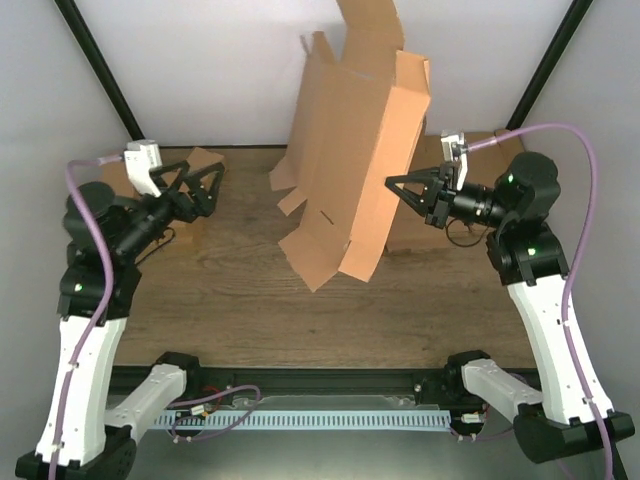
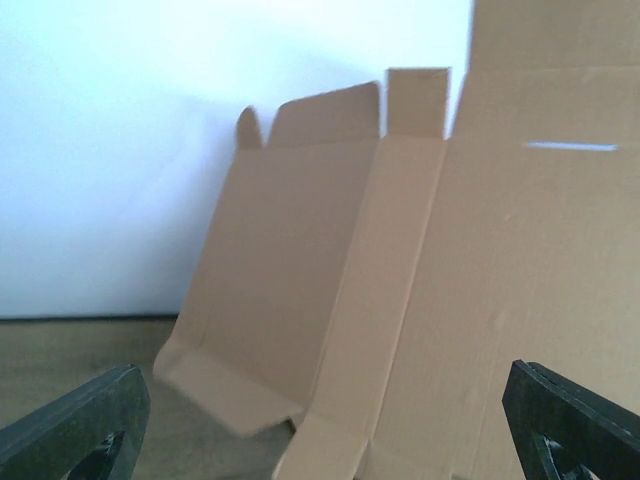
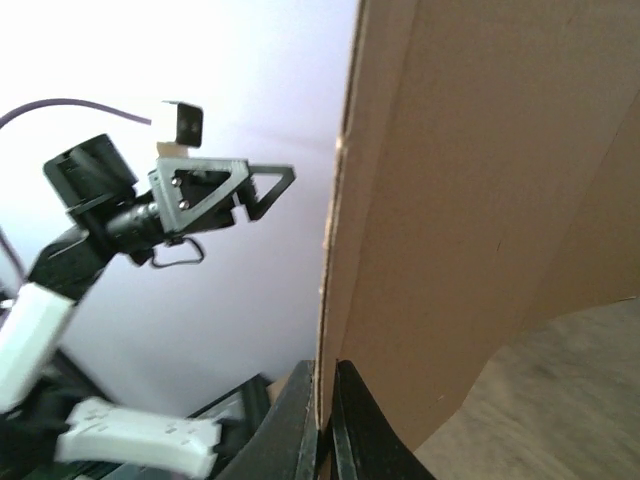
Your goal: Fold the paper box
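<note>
The paper box (image 1: 352, 150) is a large brown die-cut sheet with flaps and slits. It is held tilted in the air above the middle of the wooden table (image 1: 230, 300), leaning toward the back wall. My right gripper (image 1: 392, 184) is shut on its right edge; in the right wrist view the fingers (image 3: 300, 425) pinch the thin cardboard edge of the box (image 3: 470, 200). To the left, apart from the box, hangs my left gripper (image 1: 215, 180), open with nothing in it. In the left wrist view its fingers (image 2: 75, 430) stand wide, facing the box panels (image 2: 420, 300).
A smaller brown carton (image 1: 203, 160) lies behind my left gripper. More brown cardboard (image 1: 412, 238) lies on the table below and behind my right gripper. Black frame posts (image 1: 100, 70) stand at both back corners before the white wall.
</note>
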Motion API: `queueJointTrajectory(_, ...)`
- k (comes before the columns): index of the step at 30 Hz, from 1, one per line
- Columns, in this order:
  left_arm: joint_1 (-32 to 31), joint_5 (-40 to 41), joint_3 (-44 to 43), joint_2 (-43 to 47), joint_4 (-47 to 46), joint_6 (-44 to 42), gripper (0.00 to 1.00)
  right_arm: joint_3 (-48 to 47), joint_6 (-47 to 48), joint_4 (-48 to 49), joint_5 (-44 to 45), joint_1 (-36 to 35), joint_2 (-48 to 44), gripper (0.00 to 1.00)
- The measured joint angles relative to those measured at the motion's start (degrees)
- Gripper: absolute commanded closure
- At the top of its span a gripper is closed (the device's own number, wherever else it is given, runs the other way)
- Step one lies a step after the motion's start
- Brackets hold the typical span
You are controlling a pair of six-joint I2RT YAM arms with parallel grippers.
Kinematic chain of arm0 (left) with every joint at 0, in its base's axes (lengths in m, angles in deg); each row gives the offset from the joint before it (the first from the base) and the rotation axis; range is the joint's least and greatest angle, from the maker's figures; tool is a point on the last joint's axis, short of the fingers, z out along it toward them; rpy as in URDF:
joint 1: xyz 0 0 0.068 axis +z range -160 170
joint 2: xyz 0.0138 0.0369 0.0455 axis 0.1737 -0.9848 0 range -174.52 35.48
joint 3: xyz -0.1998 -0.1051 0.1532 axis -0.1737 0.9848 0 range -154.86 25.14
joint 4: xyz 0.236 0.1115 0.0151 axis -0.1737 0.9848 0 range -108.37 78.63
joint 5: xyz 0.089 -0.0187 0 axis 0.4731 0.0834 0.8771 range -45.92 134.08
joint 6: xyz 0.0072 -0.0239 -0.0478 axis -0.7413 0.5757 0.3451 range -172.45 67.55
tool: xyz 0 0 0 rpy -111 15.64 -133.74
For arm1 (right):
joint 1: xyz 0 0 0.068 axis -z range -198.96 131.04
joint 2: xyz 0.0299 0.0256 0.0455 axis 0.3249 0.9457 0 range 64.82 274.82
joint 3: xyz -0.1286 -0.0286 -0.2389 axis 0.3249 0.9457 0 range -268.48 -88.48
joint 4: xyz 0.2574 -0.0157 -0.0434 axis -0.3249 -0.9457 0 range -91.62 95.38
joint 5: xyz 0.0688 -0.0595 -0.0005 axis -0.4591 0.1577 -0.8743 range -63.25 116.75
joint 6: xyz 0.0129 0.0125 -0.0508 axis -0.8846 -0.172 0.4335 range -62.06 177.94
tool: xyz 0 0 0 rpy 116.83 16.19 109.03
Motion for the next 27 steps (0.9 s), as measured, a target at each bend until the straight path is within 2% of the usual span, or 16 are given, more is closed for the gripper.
queueJointTrajectory(5,0.00,1.51,-6.27,3.65,1.81,-1.88,0.00,-9.09,-1.44,-5.07,-9.64,0.00,6.47,0.99)
queueJointTrajectory(9,-0.04,1.33,-8.74,6.14,1.73,-2.56,0.00,-10.75,1.81,-14.34,-6.88,0.00,10.67,0.99)
queueJointTrajectory(12,-0.07,0.42,-8.94,5.68,2.14,-2.60,0.00,-11.04,4.81,-20.50,0.63,-0.02,14.99,0.99)
queueJointTrajectory(16,-0.09,-0.74,-7.48,3.10,2.82,-2.56,0.00,-12.68,10.14,-27.58,15.56,-0.13,24.20,0.99)
queueJointTrajectory(22,-0.09,-1.57,-2.36,1.33,3.63,-2.51,0.00,-21.62,19.56,-37.24,37.11,-1.79,39.32,0.99)
queueJointTrajectory(27,-0.09,-1.73,0.11,0.33,3.65,-2.73,0.00,-26.01,27.96,-41.03,51.10,-4.98,45.72,0.99)
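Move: The right hand pinches the right edge of the raised paper box; its slanting sheet centres some 14 cm ahead, 8 cm left and 10 cm below. The back table it is taken to centres about 31 cm ahead, 16 cm left and 37 cm down; the flat cardboard lies about 35 cm ahead and 24 cm right of the right hand, equally low. From the left hand, the back table is 31 cm ahead, 16 cm right, 37 cm below. Keeping its pinch on the box's edge, the right hand, after a slight lift, swings it down about 25 cm and forward about 20 cm towards the back table, drifting a little right as the fingers tip downward. The open, empty left hand draws back and up some 8 cm, then returns forward and down. ##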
